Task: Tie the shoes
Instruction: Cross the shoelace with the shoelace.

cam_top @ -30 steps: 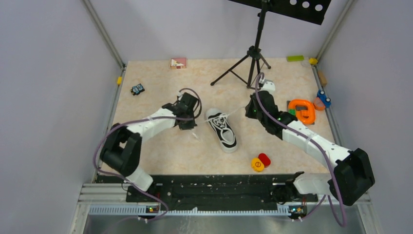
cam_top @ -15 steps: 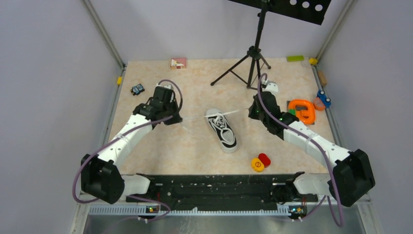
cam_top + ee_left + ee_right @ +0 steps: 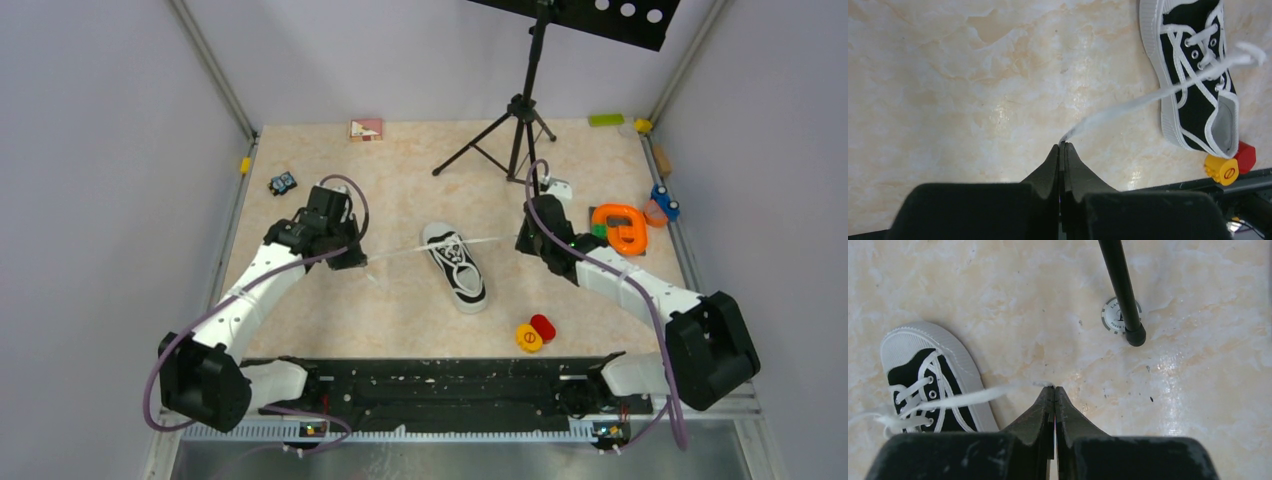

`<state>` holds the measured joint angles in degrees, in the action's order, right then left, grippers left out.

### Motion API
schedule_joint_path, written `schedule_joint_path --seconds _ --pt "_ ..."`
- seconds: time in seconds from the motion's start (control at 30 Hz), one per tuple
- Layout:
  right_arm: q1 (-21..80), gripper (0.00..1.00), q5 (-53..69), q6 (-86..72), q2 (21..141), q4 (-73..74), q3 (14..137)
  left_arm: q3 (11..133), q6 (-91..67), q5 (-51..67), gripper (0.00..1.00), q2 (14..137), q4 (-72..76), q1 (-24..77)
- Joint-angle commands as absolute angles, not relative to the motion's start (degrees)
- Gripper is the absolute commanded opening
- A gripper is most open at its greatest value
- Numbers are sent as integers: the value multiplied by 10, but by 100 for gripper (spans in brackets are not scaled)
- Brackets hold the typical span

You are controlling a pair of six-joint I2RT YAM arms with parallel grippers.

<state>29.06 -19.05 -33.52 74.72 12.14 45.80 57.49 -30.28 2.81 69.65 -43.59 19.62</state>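
Note:
The black sneaker (image 3: pixel 462 273) with white toe cap and sole rim lies in the middle of the table, toe toward the back. Its white laces stretch out to both sides from the eyelets. My left gripper (image 3: pixel 353 257) is left of the shoe, shut on the end of the left lace (image 3: pixel 1148 98), which runs taut from its fingertips (image 3: pixel 1062 146) to the sneaker (image 3: pixel 1193 100). On the other side, my right gripper (image 3: pixel 520 238) is shut on the end of the right lace (image 3: pixel 973 396), pinched at its tips (image 3: pixel 1054 388) beside the sneaker (image 3: pixel 908 380).
A black tripod stand (image 3: pixel 520 110) rises behind the shoe; one foot (image 3: pixel 1135 335) rests by a poker chip (image 3: pixel 1110 316) just beyond my right gripper. An orange toy (image 3: pixel 620 226) lies to the right, yellow and red pieces (image 3: pixel 535 333) in front, a small toy car (image 3: pixel 283 183) at left.
My left gripper has swung out to the left, away from the shoe, drawing its lace taut. My right gripper has shifted slightly right and nearer with its lace.

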Motion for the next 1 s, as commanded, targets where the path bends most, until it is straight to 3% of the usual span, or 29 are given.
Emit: schedule_joint_path --seconds 0.0,0.27,0.67,0.97 --pt "286 0 -171 -329 742 95 469 577 -282 87 0 674 -439 193" --pt "311 0 -120 -303 775 67 562 596 -243 225 0 629 -439 214" --pt "419 0 4 -286 1029 31 833 641 -289 354 0 558 -418 258" --pt "476 0 96 -299 1083 28 868 623 -321 353 0 583 -360 301"
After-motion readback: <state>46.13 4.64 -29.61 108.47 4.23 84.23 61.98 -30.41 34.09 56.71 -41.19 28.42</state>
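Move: Each hand already grips one end of the lace, stretched across the shoe. From the left hand, the middle of the shoe lies about 21 cm to the right, some 3 cm farther out and 10 cm below. From the right hand, it lies about 14 cm left, 3 cm nearer and 8 cm down. The stand's nearest foot is 7 cm right and 6 cm ahead of the right hand; the yellow-red toy is 6 cm right and 17 cm back. Sweeping left about 28 cm, the right hand first rises and reaches out, passes over the toe end of the shoe, then draws back and sinks slightly, turning roughly 40 degrees, mostly counter-clockwise. The left hand meanwhile lifts about 12 cm while going right and back, nearer the base than the right hand, rolling its left side down and turning clockwise. Both grippers stay shut, the left still pinching its lace end. ##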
